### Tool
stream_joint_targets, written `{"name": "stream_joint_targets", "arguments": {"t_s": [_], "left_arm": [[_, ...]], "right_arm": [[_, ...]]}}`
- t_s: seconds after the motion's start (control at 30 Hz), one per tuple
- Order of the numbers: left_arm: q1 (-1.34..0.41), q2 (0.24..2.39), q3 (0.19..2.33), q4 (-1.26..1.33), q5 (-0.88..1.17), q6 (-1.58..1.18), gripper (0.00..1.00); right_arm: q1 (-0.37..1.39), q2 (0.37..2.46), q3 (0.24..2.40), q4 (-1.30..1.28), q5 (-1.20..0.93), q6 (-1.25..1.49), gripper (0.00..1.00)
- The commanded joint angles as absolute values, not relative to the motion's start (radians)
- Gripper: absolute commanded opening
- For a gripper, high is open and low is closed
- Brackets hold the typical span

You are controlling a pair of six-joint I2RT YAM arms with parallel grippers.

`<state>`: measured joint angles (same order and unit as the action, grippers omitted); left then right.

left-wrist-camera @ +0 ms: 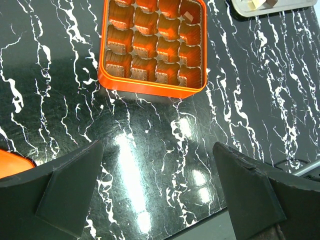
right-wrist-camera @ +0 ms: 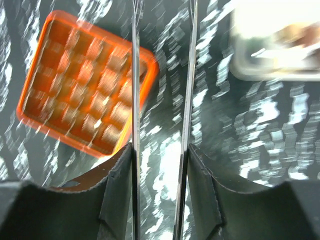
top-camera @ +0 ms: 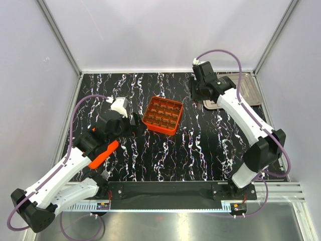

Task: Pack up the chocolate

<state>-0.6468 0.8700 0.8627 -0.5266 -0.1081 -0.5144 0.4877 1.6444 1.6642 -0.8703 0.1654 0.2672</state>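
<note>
The orange grid box (top-camera: 162,115) sits mid-table, and its cells (left-wrist-camera: 150,45) look mostly bare. Chocolate shows as tan pieces (left-wrist-camera: 257,4) on the silver tray (top-camera: 248,90) at the back right. In the right wrist view they are a brownish blur (right-wrist-camera: 295,35). My right gripper (right-wrist-camera: 161,150) hovers between box and tray, part open around a pair of thin metal tongs (right-wrist-camera: 135,75). Nothing shows between the blades, and their tips run out of view. My left gripper (left-wrist-camera: 157,150) is wide open and holds nothing, above the bare table just left of the box.
An orange flat piece (top-camera: 103,154) lies by the left arm, and its corner shows in the left wrist view (left-wrist-camera: 12,162). The black marbled table (top-camera: 200,150) has white walls on three sides. The right wrist view is motion-blurred.
</note>
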Motion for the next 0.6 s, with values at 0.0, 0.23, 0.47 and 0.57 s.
{"name": "stream_joint_targets", "arguments": {"t_s": [0.0, 0.23, 0.47, 0.57], "left_arm": [[-0.647, 0.838, 0.882, -0.500, -0.097, -0.511, 0.99], [-0.647, 0.818, 0.867, -0.500, -0.086, -0.515, 0.99], [-0.647, 0.810, 0.858, -0.497, -0.064, -0.526, 0.99], [-0.647, 0.796, 0.847, -0.496, -0.067, -0.523, 0.99]], "right_arm": [[0.454, 1.663, 1.776, -0.928, 0.386, 0.190, 0.52], [0.230, 1.840, 1.883, -0.937, 0.290, 0.144, 0.50], [0.117, 1.933, 1.919, -0.997, 0.339, 0.204, 0.50], [0.048, 1.902, 1.864, -0.945, 0.275, 0.225, 0.50]]}}
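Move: The cream chocolate near the tray's middle lies about 20 cm to the right of the right hand, some 10 cm farther out and roughly 21 cm below. A brown chocolate sits 3 cm left of it and 2 cm nearer; a dark chocolate is level with it sideways, 4 cm nearer. The orange box is centred about 17 cm left of the right hand and 4 cm back. From the left hand, that cream chocolate is roughly 52 cm right, 25 cm ahead. Towards the chocolates on the tray, away from the orange box, the right hand swings empty: about 18 cm to the right and 8 cm forward, rising a couple of centimetres at first, then sinking over the tray to end about 7 cm lower. Its wrist turns clockwise some 20 degrees and tips further down, the long thin blades staying half open. ##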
